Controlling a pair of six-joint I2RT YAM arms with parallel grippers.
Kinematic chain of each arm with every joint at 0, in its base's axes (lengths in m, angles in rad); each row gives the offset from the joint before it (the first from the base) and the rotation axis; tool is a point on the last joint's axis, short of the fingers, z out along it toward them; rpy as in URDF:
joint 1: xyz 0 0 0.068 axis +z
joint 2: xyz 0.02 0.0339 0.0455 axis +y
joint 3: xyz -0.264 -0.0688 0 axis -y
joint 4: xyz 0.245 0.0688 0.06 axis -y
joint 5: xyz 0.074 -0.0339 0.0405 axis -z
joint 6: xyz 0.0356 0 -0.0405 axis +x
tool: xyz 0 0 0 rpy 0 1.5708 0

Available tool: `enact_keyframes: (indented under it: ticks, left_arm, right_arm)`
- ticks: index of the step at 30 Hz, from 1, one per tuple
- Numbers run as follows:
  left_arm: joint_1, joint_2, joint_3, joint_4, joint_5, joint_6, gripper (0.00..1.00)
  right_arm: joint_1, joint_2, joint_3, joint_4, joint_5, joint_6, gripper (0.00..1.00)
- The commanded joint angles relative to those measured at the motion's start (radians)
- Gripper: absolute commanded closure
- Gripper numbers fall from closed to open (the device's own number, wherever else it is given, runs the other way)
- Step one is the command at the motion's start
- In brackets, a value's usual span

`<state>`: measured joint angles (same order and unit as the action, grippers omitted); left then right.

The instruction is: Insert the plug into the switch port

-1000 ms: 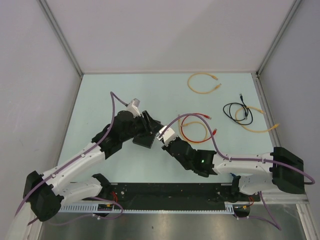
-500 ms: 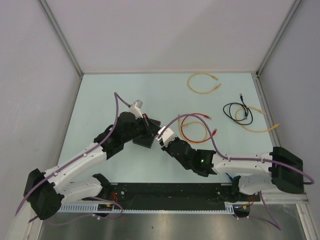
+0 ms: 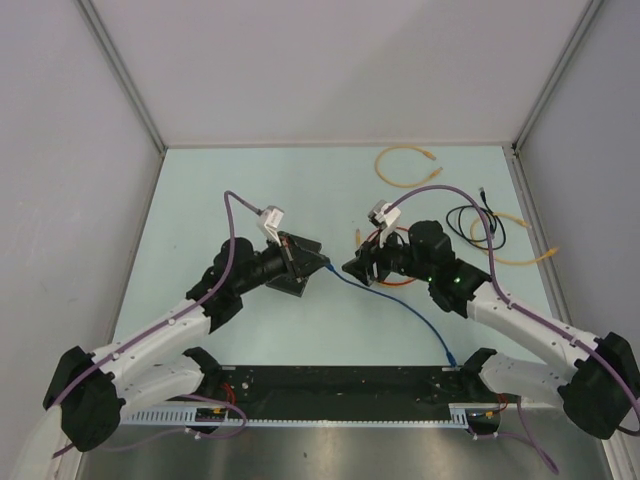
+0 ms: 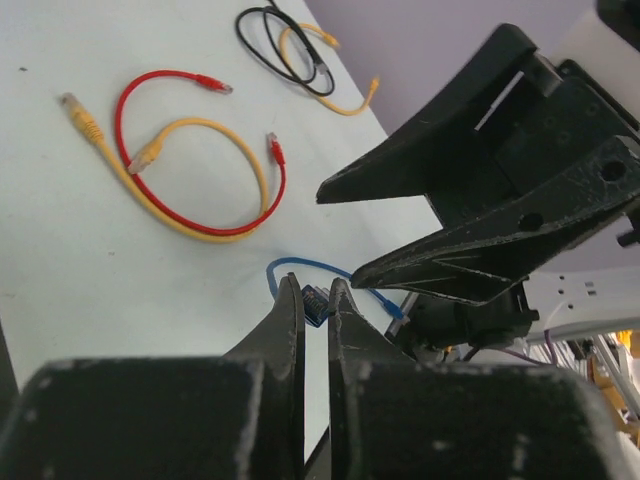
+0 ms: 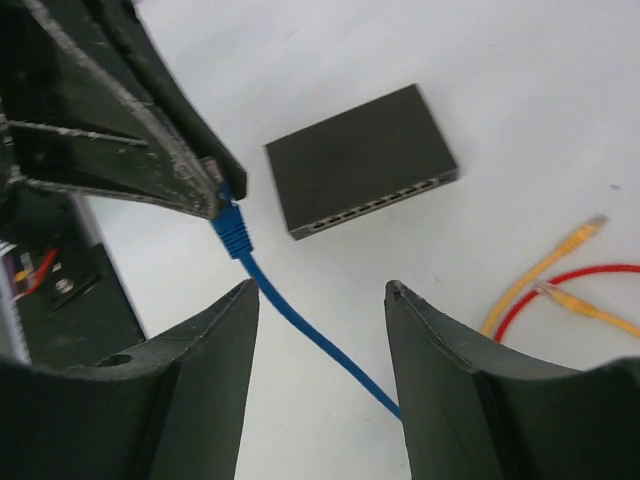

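Observation:
The blue cable's plug point(image 4: 314, 303) is pinched between the fingertips of my left gripper point(image 4: 316, 290), which is shut on it. In the right wrist view the same plug point(image 5: 230, 225) hangs from the left fingers point(image 5: 150, 150), just above and left of the switch point(image 5: 360, 160), whose row of ports faces the camera. My right gripper point(image 5: 322, 292) stands open, and the blue cable point(image 5: 310, 335) runs loose between its fingers, touching neither. From above, the left gripper point(image 3: 325, 264) sits over the switch point(image 3: 290, 285), with the right gripper point(image 3: 357, 268) just to its right.
Loose patch cables lie right of the switch: a red one point(image 4: 190, 150) looped with a yellow one point(image 4: 170, 180), a black coil point(image 3: 475, 225) and a yellow loop point(image 3: 408, 165) near the back. The blue cable point(image 3: 400, 305) trails toward the arm bases.
My left gripper has shut on the plug. My right gripper has let go of it, opened, and drawn back to the right with its arm swinging out.

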<state>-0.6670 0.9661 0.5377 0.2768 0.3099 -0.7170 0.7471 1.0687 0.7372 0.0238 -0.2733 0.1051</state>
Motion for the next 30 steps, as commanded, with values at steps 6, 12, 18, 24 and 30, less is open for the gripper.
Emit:
enact_keyframes:
  ticks: [6, 12, 18, 24, 30]
  left_arm:
    - [0.004, -0.009, -0.019, 0.257, 0.129, 0.016, 1.0]
    - [0.004, -0.001, -0.025, 0.279, 0.141, 0.004, 1.0]
    - [0.004, 0.002, -0.031, 0.271, 0.133, -0.002, 1.0]
    - [0.004, 0.008, -0.025, 0.249, 0.132, -0.009, 1.0]
    - [0.004, 0.011, -0.028, 0.246, 0.138, -0.018, 1.0]
  right_arm:
    - [-0.068, 0.056, 0.03, 0.175, -0.417, 0.047, 0.42]
    - [-0.066, 0.091, 0.03, 0.258, -0.443, 0.08, 0.45]
    - [-0.072, 0.08, 0.03, 0.281, -0.437, 0.087, 0.51]
    - [-0.074, 0.077, 0.03, 0.286, -0.428, 0.09, 0.59]
    - [-0.071, 0.079, 0.03, 0.297, -0.422, 0.087, 0.77]
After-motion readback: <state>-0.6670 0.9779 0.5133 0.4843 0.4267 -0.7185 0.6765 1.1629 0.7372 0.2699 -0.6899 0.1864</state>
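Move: I still hold the blue plug by its clear end in my left fingertips; its boot sticks out about 2 cm to the right of that hand. From my open right hand the boot lies about 5 cm to the left, 1 cm back and level. The switch is on the table some 8 cm ahead, 8 cm left and 19 cm below my left hand, and the red cable about 8 cm ahead, 15 cm right and 19 cm below my right hand. I bring my right hand in to the boot from the cable side, about 3 cm left and 2 to 3 cm back, climbing mostly late by some 3 cm and turning nearly 20 degrees counter-clockwise, then narrow its fingers onto the boot. My left hand keeps its pinch, raising the plug about 3 cm with its fingertips tilting up, then nearly holds still. ##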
